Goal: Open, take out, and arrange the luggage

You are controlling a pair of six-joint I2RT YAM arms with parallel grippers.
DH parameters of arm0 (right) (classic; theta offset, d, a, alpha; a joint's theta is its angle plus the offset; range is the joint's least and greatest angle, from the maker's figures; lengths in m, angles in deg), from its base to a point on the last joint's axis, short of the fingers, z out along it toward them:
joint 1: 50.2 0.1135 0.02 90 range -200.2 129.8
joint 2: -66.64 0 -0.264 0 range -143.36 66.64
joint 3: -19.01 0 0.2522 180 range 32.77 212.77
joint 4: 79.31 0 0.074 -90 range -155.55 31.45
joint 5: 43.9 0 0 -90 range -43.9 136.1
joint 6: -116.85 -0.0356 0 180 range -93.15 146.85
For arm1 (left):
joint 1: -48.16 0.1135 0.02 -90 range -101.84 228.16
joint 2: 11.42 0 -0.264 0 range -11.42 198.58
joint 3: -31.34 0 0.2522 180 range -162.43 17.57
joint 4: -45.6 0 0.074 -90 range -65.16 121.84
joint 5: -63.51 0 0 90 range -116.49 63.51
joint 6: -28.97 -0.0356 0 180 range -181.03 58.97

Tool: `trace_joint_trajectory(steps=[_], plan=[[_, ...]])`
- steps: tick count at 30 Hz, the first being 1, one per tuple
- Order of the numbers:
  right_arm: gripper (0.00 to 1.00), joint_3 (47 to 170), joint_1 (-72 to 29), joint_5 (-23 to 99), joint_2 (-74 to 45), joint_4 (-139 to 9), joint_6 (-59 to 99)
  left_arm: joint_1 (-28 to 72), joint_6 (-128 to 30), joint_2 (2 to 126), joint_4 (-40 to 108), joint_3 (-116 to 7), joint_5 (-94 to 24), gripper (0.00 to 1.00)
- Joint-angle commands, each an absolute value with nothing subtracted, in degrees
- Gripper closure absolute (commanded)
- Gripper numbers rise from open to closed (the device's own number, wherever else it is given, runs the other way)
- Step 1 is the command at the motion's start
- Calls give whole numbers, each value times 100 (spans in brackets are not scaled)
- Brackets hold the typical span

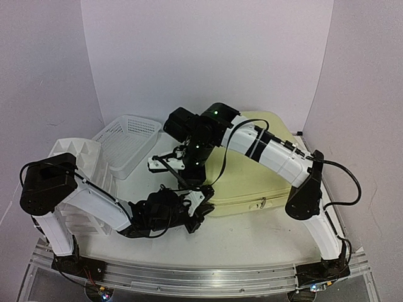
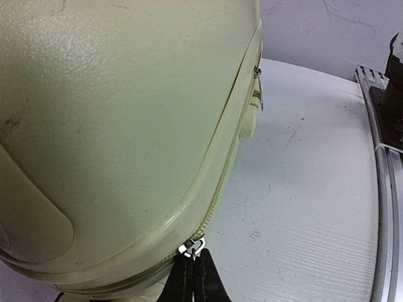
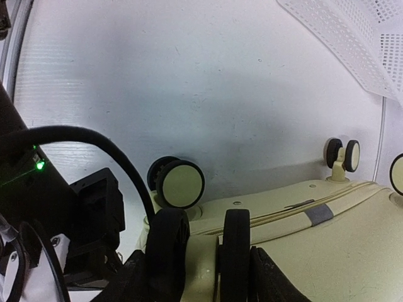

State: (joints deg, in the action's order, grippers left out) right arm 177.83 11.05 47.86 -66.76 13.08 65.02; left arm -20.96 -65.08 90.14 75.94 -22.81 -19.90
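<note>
The luggage [image 1: 252, 170] is a pale yellow hard-shell suitcase lying flat and zipped at centre right. My left gripper [image 1: 198, 204] is at its near left corner. In the left wrist view the left gripper [image 2: 193, 258] is shut on the small metal zipper pull [image 2: 194, 246] at the rounded corner of the shell [image 2: 113, 126]. My right arm reaches over the case to its left end. There the right gripper [image 3: 201, 267] has its black fingers [image 3: 271, 280] pressed against both sides of a black double wheel [image 3: 236, 245] of the luggage [image 3: 327, 251].
A white mesh basket [image 1: 129, 141] stands at the back left, its corner showing in the right wrist view [image 3: 352, 38]. A white drawer organiser [image 1: 79, 157] sits behind the left arm. More wheels [image 3: 179, 182] [image 3: 343, 155] stick out from the case's end. A second zipper pull [image 2: 258, 88] hangs along the seam.
</note>
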Motion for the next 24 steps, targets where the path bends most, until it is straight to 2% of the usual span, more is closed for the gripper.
trace_joint_trajectory(steps=[1, 4, 9, 14, 17, 24], plan=[[64, 17364, 1031, 5607, -6512, 637, 6461, -2123, -6404, 8930, 8168, -2393, -1716, 100], [81, 16979, 1028, 5989, -6329, 352, 6334, -2119, -6359, 8845, 8185, -2225, -1507, 100], [95, 16296, 930, 6149, -5863, -211, 5847, -2082, -6439, 8721, 8318, -1962, -1326, 100], [97, 15227, 714, 5513, -5140, -938, 5564, -1778, -6455, 8480, 8685, -1531, -1554, 100], [100, 15051, 599, 5083, -5015, -931, 5568, -1590, -6521, 8339, 8733, -1360, -1735, 100], [100, 14931, 311, 4124, -4868, -508, 5909, -1429, -6788, 8278, 8783, -1325, -1901, 100]])
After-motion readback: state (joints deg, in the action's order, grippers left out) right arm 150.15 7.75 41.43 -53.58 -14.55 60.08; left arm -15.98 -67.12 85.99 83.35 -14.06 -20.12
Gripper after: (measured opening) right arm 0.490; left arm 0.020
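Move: Pinched already in the left fingers is the zipper pull, at the suitcase's near-left corner. The wheel it is being drawn towards stands about 9 cm ahead, 5 cm left and 6 cm above the left hand; the seam's latch is some 18 cm right and 2 cm ahead. That wheel is already in the right hand's grip, with the lower wheel about 12 cm beneath, 1 cm ahead and 2 cm left, and the white basket roughly 24 cm left, 15 cm ahead, 14 cm below. Drawing the zipper pull along the seam and round the corner towards the wheel side, the left hand eases forward at first, then goes faster to the left, about 5 cm in all, fingers kept shut on the pull. The right hand keeps its grip on the upper wheel and shifts some 2 cm forward and a little left, tilting about 15 degrees so its fingertips swing left. ##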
